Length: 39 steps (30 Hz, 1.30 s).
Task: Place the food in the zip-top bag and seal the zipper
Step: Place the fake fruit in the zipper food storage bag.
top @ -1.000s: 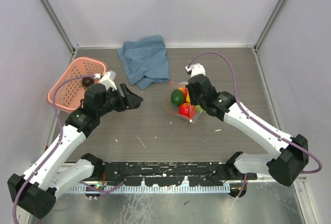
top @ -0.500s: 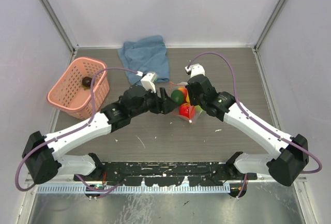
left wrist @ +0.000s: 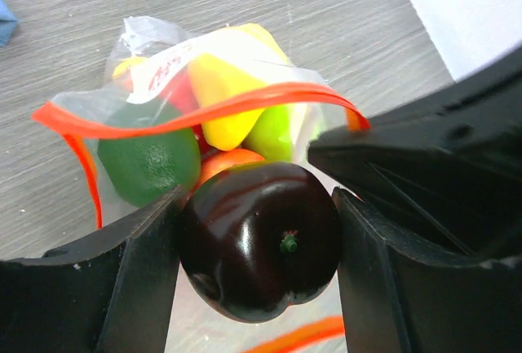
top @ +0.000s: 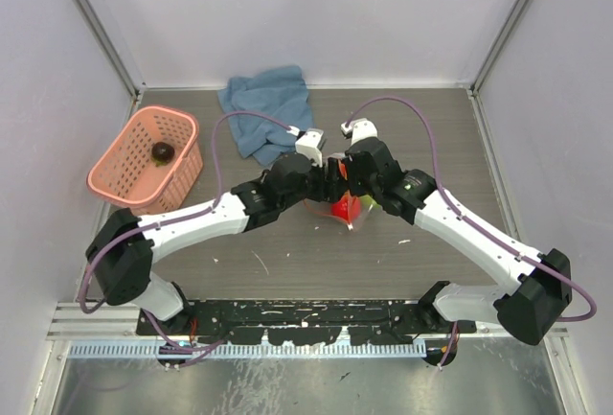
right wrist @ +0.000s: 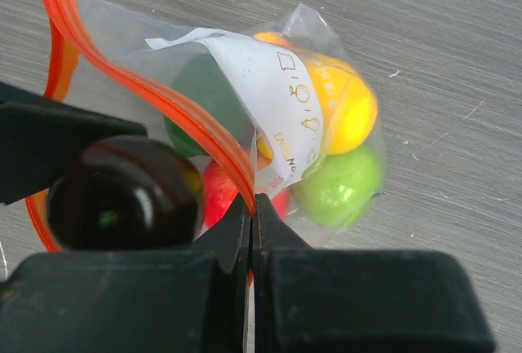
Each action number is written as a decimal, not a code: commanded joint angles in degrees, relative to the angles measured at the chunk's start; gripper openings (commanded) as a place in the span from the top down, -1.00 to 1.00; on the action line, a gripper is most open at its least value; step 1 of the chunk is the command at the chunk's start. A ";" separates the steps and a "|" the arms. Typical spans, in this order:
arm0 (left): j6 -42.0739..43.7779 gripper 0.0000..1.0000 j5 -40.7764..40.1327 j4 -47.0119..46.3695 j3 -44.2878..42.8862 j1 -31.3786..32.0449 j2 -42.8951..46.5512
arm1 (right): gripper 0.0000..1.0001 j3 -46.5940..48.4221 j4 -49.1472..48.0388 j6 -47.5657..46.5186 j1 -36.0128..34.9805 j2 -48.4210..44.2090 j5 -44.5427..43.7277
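Note:
The zip-top bag (right wrist: 326, 51) lies mid-table with its mouth gaping, and the red-orange zipper (left wrist: 204, 112) arches over the opening. Inside it are green (left wrist: 147, 161), yellow (left wrist: 224, 84), light green (right wrist: 338, 186) and red (top: 345, 207) food pieces. My left gripper (left wrist: 259, 243) is shut on a glossy dark brown fruit (left wrist: 259, 239) right at the bag's mouth, one finger (left wrist: 106, 288) on each side of the fruit. My right gripper (right wrist: 251, 206) is shut on the zipper edge (right wrist: 188, 116) and holds that lip up. Both grippers meet over the bag (top: 340, 195) in the top view.
A pink lattice basket (top: 124, 180) stands at the left with a dark fruit (top: 161, 151) in it. A crumpled blue cloth (top: 268, 113) lies at the back, just behind the two wrists. Grey walls close in the table on three sides.
My left arm has swung right, from beside the basket to the bag's mouth. The right arm and the bag have stayed in place.

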<state>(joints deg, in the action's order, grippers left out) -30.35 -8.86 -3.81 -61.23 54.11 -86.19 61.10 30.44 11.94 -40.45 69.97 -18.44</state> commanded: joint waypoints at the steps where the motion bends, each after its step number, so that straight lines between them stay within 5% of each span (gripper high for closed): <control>1: 2.25 0.27 -6.73 -4.71 -3.55 0.25 -2.77 | 0.99 2.97 -2.56 0.27 -0.27 -2.21 0.27; 12: -1.89 0.17 -19.44 -8.65 -6.11 0.30 -10.61 | 0.99 2.80 -3.25 0.61 -0.27 -2.73 0.99; 20: -4.86 0.06 -15.25 -19.47 -6.37 0.71 -15.05 | 0.99 1.59 -4.27 1.23 -0.25 -2.81 2.13; 31: -2.64 -0.62 -17.30 -16.64 -6.78 1.27 -14.78 | 0.99 1.04 -4.78 1.46 -0.30 -4.03 1.22; 39: -2.43 -0.83 -14.63 -13.54 -5.44 1.30 -10.90 | 0.99 0.21 -4.89 1.77 -0.27 -4.80 -0.09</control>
<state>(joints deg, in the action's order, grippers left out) -33.47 -24.16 -15.77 -66.17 54.83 -102.00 61.01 29.30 12.53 -40.05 67.31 -18.90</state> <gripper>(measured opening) 0.904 0.039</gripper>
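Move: The left hand holds the dark fruit just outside the bag's open mouth; the bag's middle lies about 6 cm ahead, 4 cm right and 8 cm below. Inside, the avocado is some 8 cm ahead and 2 cm right of the hand, the red fruit 3 cm ahead and 4 cm right, the green fruit 4 cm ahead and 9 cm right, all about as low. From the right hand, the bag's middle lies roughly 4 cm ahead, 1 cm left and 7 cm below. Forward and down goes the left hand, about 6 cm out and 5 cm lower, carrying the dark fruit through the bag's mouth; its last stretch slants right as well, and it yaws some 15 degrees counter-clockwise. There the fingers spread wide and let go of the fruit. The right hand keeps its pinch on the zipper edge and eases up nearly 2 cm. ##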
